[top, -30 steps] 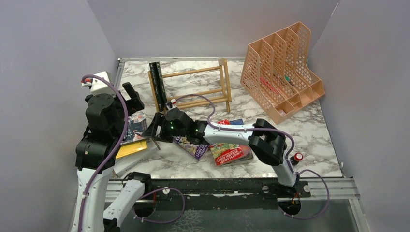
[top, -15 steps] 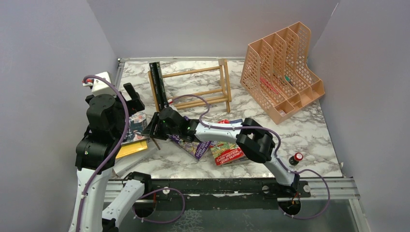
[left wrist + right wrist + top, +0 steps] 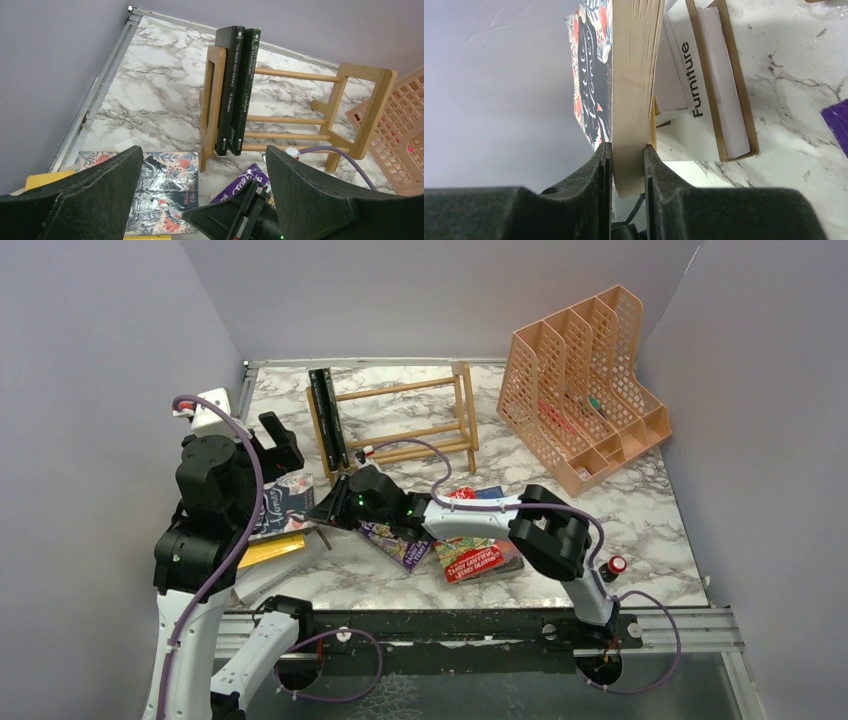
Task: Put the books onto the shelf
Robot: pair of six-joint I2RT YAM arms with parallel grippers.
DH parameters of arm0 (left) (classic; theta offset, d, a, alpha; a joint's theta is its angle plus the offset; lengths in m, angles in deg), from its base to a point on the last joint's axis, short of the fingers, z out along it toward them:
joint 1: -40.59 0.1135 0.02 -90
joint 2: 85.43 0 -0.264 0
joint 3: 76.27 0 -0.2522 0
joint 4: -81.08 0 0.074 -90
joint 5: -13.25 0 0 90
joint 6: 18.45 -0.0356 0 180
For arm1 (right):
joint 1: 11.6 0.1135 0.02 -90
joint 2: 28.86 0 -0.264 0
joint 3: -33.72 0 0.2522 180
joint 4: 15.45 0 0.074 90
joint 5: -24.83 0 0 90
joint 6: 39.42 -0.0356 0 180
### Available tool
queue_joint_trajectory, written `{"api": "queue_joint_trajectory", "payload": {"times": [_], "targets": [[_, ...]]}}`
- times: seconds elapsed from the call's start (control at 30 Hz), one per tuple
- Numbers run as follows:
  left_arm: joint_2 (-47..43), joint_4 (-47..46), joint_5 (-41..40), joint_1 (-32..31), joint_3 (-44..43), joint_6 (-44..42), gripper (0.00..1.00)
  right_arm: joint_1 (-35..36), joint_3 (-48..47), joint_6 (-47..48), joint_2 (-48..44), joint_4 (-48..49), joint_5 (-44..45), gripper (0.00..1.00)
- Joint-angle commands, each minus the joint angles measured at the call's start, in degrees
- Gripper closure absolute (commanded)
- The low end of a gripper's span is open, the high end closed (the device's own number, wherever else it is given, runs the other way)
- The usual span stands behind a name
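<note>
My right gripper (image 3: 330, 508) (image 3: 626, 146) is shut on the page edge of a dark floral paperback (image 3: 287, 500) (image 3: 634, 75) at the left of the table. That book (image 3: 150, 195) lies over a yellow book (image 3: 270, 548) and a white "Furniture" book (image 3: 704, 75). My left gripper (image 3: 275, 438) (image 3: 204, 150) hangs open above it, holding nothing. The light-wood shelf (image 3: 405, 425) (image 3: 295, 120) stands at the back with two dark-spined books (image 3: 328, 420) (image 3: 237, 85) upright at its left end. A purple book (image 3: 395, 542) and a red book (image 3: 475, 558) lie in the middle.
A peach mesh file organiser (image 3: 585, 390) stands at the back right. Grey walls close in on the left, back and right. A small red-capped object (image 3: 615, 565) sits near the right arm's base. My right arm stretches across the loose books.
My right gripper has shut on the floral book's edge. The left arm has barely moved.
</note>
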Motion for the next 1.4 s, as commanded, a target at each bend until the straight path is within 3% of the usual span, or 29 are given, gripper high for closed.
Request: {"api": "queue_joint_trajectory", "payload": {"times": [0.0,0.2,0.37,0.67,1.13,1.37], "targets": [[-0.37,-0.36,4.51,-0.34,-1.79,1.84,0.07,0.19,3.72,-1.21,-5.7,7.66,-1.86,0.99],[-0.44,-0.42,6.33,-0.34,-1.38,2.89,0.08,-0.9,9.64,-0.9,-10.18,19.89,-8.85,0.99],[-0.61,-0.2,3.28,-0.34,-1.34,1.69,0.07,-2.53,15.57,-4.58,-13.51,30.1,-12.97,0.99],[-1.88,0.11,8.54,-0.36,1.26,6.09,0.07,-5.98,28.39,-10.31,-20.61,38.93,-14.99,0.99],[-0.52,0.11,13.28,-0.39,-3.22,9.53,0.07,-13.96,47.63,-5.38,-44.35,37.18,-10.87,0.99],[0.08,-1.42,17.74,-0.42,-2.68,14.39,0.07,-20.39,48.01,-2.99,-51.91,31.97,-6.63,0.99]]}}
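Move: Ahead and to the right of the right hand, which already grips Little Women, the free slot on the wooden shelf lies about 21 cm out, 8 cm to the right and slightly lower. The two standing books are about 22 cm ahead, level sideways; the purple treehouse book lies some 5 cm ahead, 16 cm right and 13 cm down. From the left hand, the slot is about 20 cm ahead, 8 cm right and 26 cm below. Drawing Little Women off the stack, the right hand first eases back and up, then swings right about 22 cm in all while rising 14 cm, coming forward again at the end. Its grip stays shut as the fingers tilt up some 25 degrees to roughly level. The empty, open left hand drifts right about 5 cm, rolling and turning slightly clockwise. ##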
